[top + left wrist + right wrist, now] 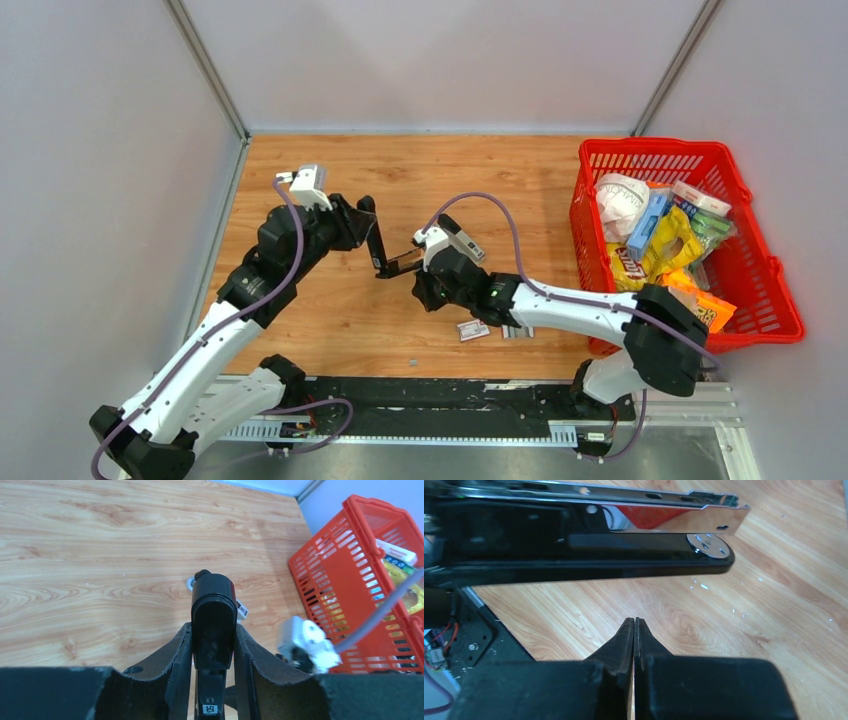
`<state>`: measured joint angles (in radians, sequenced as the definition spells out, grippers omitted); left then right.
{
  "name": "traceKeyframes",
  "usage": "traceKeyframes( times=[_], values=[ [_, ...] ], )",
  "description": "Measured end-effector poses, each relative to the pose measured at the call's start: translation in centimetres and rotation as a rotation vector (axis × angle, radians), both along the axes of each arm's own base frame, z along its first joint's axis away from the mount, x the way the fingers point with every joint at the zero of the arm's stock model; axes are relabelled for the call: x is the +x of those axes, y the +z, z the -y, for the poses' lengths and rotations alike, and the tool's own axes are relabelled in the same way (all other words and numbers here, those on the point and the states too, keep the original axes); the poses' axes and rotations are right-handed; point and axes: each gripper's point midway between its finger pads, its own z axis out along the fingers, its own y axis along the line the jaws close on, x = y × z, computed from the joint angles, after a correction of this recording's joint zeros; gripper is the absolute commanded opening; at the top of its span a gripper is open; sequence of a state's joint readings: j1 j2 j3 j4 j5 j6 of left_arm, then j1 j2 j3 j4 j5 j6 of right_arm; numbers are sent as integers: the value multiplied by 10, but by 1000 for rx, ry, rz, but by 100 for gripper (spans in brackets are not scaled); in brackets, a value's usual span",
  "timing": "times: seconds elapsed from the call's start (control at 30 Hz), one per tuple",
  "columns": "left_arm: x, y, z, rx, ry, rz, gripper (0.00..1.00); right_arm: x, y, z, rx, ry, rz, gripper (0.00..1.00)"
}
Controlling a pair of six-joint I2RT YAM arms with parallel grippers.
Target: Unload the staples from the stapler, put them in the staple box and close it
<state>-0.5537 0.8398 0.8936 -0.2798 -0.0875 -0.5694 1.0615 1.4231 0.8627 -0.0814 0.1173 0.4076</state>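
The black stapler [381, 246] hangs open above the wood table. My left gripper [362, 222] is shut on its black top cover [214, 607]; in the left wrist view that gripper [214, 628] has the cover wedged between both fingers. In the right wrist view the stapler's shiny metal magazine [659, 512] and black base with round anvil [707, 545] stretch across the top. My right gripper [634, 622] is shut and empty just below the base, right of the stapler in the top view [422, 282]. Tiny silvery staple bits [700, 586] lie on the table. A short grey staple strip [517, 331] lies near the right arm.
A small red-and-white box [472, 330] lies on the table by the right arm. A red basket [762, 285] full of packets stands at the right. A black rail [430, 392] runs along the near edge.
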Motion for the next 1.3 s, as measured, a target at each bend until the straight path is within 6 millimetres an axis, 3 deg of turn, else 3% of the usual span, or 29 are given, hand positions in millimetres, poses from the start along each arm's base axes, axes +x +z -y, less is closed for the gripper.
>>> traceKeyframes(
  times=[0.2,0.43,0.87,1.0,1.3],
  values=[
    [-5,6,7,-37,-36,-10,0,8,-29,-2,-38,-40,-45,0],
    [-17,8,5,-48,-62,-20,0,31,-17,2,20,-107,-27,0],
    [-29,12,15,-82,-138,-33,0,52,8,15,52,-158,27,0],
    [-32,8,22,-86,-177,-54,0,58,24,9,70,-144,60,0],
    [-34,5,33,-99,-233,-64,0,56,86,-2,164,-67,149,0]
  ],
)
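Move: My left hand holds the black stapler by its head, hinge hanging down. The opened base sticks out to the right, its middle about 12 cm below my left hand, 5 back and 6 right. From my closed right fingers that base is roughly 6 cm up, 4 ahead and 3 left. On the table, about 10 cm below my right hand, the grey stapler lies 16 ahead and 10 right; the staple box lies 2 back and 12 right. I swing the stapler's base up towards its upper half with my shut right fingers: first a dip of about 3 cm under the base, then some 6 cm forward, then a quick rise that leaves them beside its outer side. My left hand keeps its grip and brings the stapler about 3 cm back and 3 cm right, turning a little clockwise. ##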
